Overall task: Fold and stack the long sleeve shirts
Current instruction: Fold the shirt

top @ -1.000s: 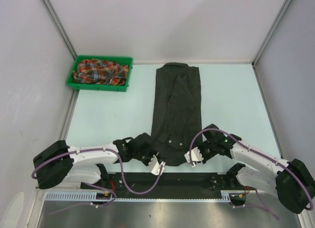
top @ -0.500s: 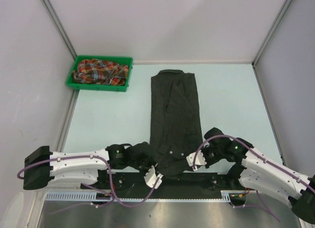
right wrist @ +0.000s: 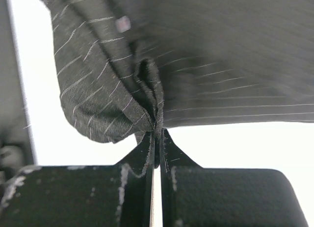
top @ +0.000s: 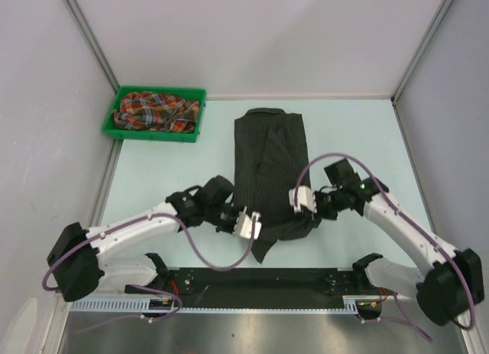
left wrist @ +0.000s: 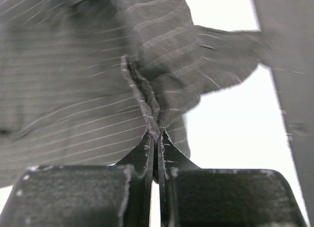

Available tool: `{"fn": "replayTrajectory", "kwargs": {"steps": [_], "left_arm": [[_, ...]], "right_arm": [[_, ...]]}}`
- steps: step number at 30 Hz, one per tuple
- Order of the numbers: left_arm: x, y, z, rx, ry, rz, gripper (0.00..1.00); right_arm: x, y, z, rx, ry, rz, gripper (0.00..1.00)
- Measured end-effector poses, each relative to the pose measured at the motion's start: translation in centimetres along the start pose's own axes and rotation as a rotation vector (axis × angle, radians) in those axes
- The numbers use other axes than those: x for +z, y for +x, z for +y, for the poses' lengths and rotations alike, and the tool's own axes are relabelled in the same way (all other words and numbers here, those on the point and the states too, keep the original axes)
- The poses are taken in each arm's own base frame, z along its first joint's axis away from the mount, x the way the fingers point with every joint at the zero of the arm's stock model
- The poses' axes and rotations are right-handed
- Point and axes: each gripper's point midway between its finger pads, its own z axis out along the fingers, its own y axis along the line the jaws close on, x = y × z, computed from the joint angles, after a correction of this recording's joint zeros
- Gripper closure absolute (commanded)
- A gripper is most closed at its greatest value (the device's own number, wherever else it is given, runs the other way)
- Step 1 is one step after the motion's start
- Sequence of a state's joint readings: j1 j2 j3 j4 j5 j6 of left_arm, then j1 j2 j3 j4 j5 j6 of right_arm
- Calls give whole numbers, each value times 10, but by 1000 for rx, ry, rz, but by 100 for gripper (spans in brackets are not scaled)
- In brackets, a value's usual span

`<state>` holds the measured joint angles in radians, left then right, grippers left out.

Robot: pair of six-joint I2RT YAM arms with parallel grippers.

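Observation:
The black pinstriped long sleeve shirt [top: 269, 159] lies lengthwise mid-table, collar at the far end. My left gripper [top: 254, 225] is shut on its near hem; the pinched fabric [left wrist: 147, 104] bunches between the fingertips. My right gripper [top: 302, 206] is shut on the hem's other corner [right wrist: 122, 99]. Both hold the near end lifted off the table, with a flap sagging between them [top: 279, 235]. The plaid long sleeve shirt [top: 157, 111] lies crumpled in the green bin [top: 113, 128] at the far left.
White walls with metal posts enclose the table on the left, far and right sides. A black rail [top: 260, 281] and the arm bases run along the near edge. Pale table surface [top: 168, 170] shows on both sides of the black shirt.
Both grippers shut on the black shirt's near hem, then rose and carried it away from the near edge toward the collar. The shirt's collar end shifted slightly nearer and left.

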<state>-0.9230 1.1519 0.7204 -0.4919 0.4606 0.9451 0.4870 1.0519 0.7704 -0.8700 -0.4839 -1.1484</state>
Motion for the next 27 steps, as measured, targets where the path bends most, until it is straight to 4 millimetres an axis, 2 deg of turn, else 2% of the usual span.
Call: {"fn": "replayTrajectory", "kwargs": {"steps": [3, 6, 9, 13, 16, 18, 22, 27], "left_arm": [[-4, 7, 40, -86, -42, 6, 100], [-9, 22, 89, -178, -95, 17, 100], [-10, 41, 138, -245, -143, 30, 100], [-11, 75, 184, -321, -189, 53, 100], [-6, 99, 211, -379, -205, 64, 100], [-1, 110, 219, -403, -205, 69, 100], [6, 120, 222, -429, -197, 76, 100], [13, 126, 223, -449, -191, 79, 100]], "right_arm": [[-6, -6, -46, 44, 43, -24, 100], [-8, -9, -100, 67, 83, -49, 100], [-4, -1, -150, 82, 118, -55, 100], [12, 16, -197, 98, 136, -48, 100], [30, 33, -217, 117, 132, -36, 100], [40, 40, -220, 126, 124, -30, 100], [54, 49, -225, 136, 116, -22, 100], [57, 51, -233, 139, 139, -23, 100]]}}
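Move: Across the table, the middle of the shirt's body lies about 24 cm ahead of the left hand and 15 cm to its right, some 8 cm lower; from the right hand it is roughly 21 cm ahead, 16 cm left and equally far down. The shirt's far edge stands about 46 cm ahead of the left hand and 15 cm to its right. The green tray lies some 45 cm ahead of the left hand and 31 cm to its left. Carrying the near end of the shirt between them, both hands sweep quickly forward about 25 cm over the shirt's body. They rise 2 to 3 cm on the way, then sink some 5 cm and ease almost to a stop. The left wrist turns counter-clockwise some 25 degrees, the right about 10 clockwise; both grippers stay shut on the cloth. ##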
